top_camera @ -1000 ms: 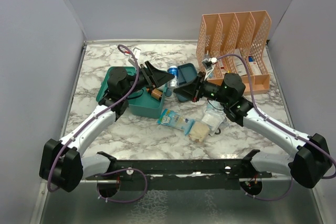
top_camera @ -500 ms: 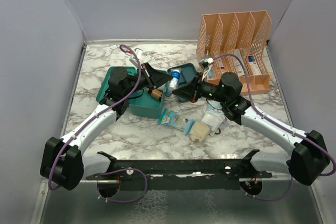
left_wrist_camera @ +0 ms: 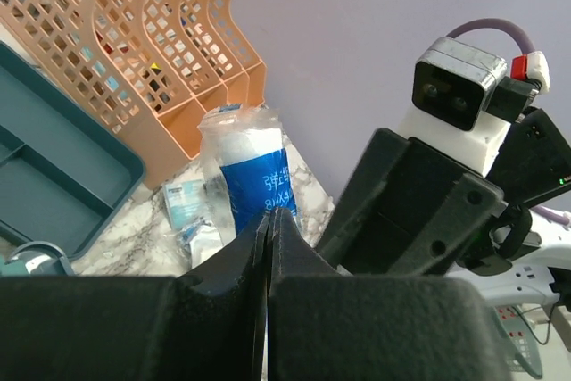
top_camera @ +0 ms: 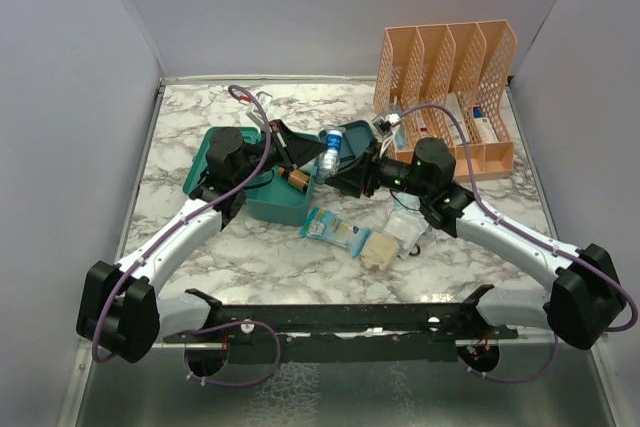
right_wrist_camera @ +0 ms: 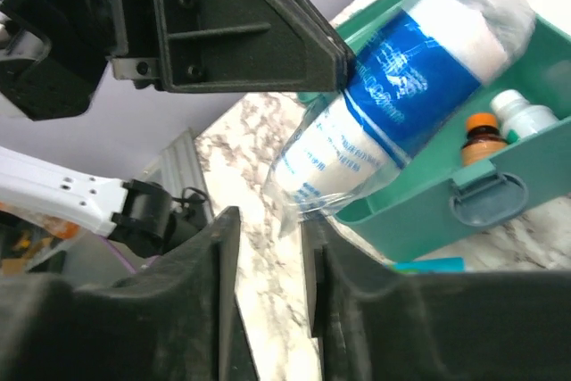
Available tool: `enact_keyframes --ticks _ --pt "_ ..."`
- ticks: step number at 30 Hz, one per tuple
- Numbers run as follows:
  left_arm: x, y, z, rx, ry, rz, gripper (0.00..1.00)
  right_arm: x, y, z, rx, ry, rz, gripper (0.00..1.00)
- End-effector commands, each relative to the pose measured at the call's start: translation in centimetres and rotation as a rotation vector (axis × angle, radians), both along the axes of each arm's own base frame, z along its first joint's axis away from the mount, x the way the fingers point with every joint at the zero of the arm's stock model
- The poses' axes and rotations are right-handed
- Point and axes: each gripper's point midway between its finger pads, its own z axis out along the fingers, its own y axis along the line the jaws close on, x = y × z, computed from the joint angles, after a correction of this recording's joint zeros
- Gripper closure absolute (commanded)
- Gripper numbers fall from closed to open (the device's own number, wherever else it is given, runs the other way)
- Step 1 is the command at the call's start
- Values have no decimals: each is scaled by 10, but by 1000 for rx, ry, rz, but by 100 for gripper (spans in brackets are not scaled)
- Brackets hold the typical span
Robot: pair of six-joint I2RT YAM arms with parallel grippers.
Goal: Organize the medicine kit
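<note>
The teal medicine kit box [top_camera: 262, 203] stands open at the table's middle left, with a small brown bottle [top_camera: 297, 179] in it. Its teal insert tray [top_camera: 358, 133] lies to the right. My left gripper [top_camera: 321, 154] is shut on the clear wrapper of a blue and white bandage roll [top_camera: 331, 145] and holds it up over the kit. In the left wrist view the closed jaws [left_wrist_camera: 270, 213] pinch the roll [left_wrist_camera: 254, 176]. My right gripper [top_camera: 342, 169] is open just under the roll [right_wrist_camera: 401, 100]. The wrapper's loose end hangs between its fingers [right_wrist_camera: 268, 220].
A peach lattice file organizer [top_camera: 448, 67] with several boxes stands at the back right. A blue blister pack [top_camera: 334, 230], a gauze pad [top_camera: 381, 248] and a clear bag [top_camera: 408, 223] lie in front of the kit. Small bottles [right_wrist_camera: 508, 118] sit in the teal box.
My right gripper has moved left and up to the bandage roll, covering part of the insert tray. My left gripper has kept hold of the roll and lowered it slightly.
</note>
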Motion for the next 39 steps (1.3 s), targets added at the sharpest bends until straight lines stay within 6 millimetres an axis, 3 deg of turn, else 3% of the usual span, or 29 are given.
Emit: enact_keyframes --ticks 1,5,10,14,19,22,25,28,39 --pt "3 7 7 35 -76 50 100 14 -8 7 -1 -8 -93 57" --pt "19 26 -3 200 -111 168 100 20 -18 10 1 -5 -171 48" --pt "30 65 -37 552 -115 275 100 26 -26 9 0 -5 -239 48" --pt "36 92 -52 750 -116 327 100 31 -29 2 -12 3 -271 48" --pt "47 104 -65 856 -86 355 100 37 -29 -9 -35 21 -294 48" --pt "44 90 -77 838 -40 274 100 41 -28 -14 -51 33 -301 48" --pt "41 90 -98 874 58 247 74 45 -28 -22 -72 47 -313 48" --pt "39 101 -119 916 195 301 58 48 -29 -32 -93 64 -327 48" --pt "6 105 -182 984 487 268 30 53 -36 -88 -197 211 -396 49"
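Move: The bandage roll is already in the left fingers; the open green box it goes to has its middle about 8 cm ahead of that hand, 9 cm left and 19 below. Inside it the brown bottle lies 11 cm ahead and 6 left; the blue tray stands some 15 cm ahead and 8 right, both about 22 cm down. From the right hand, the green box is roughly 13 cm ahead, 11 left and 14 below. Carry the bandage roll with the left gripper about 8 cm left and 5 forward while sinking, swinging the fingers from level to steeply down over the green box. Then open them to release the roll and keep sinking, some 15 cm down in all. Meanwhile open the right gripper further and take it clear of the roll, a little forward and right, then down about 6 cm, turning clockwise. ##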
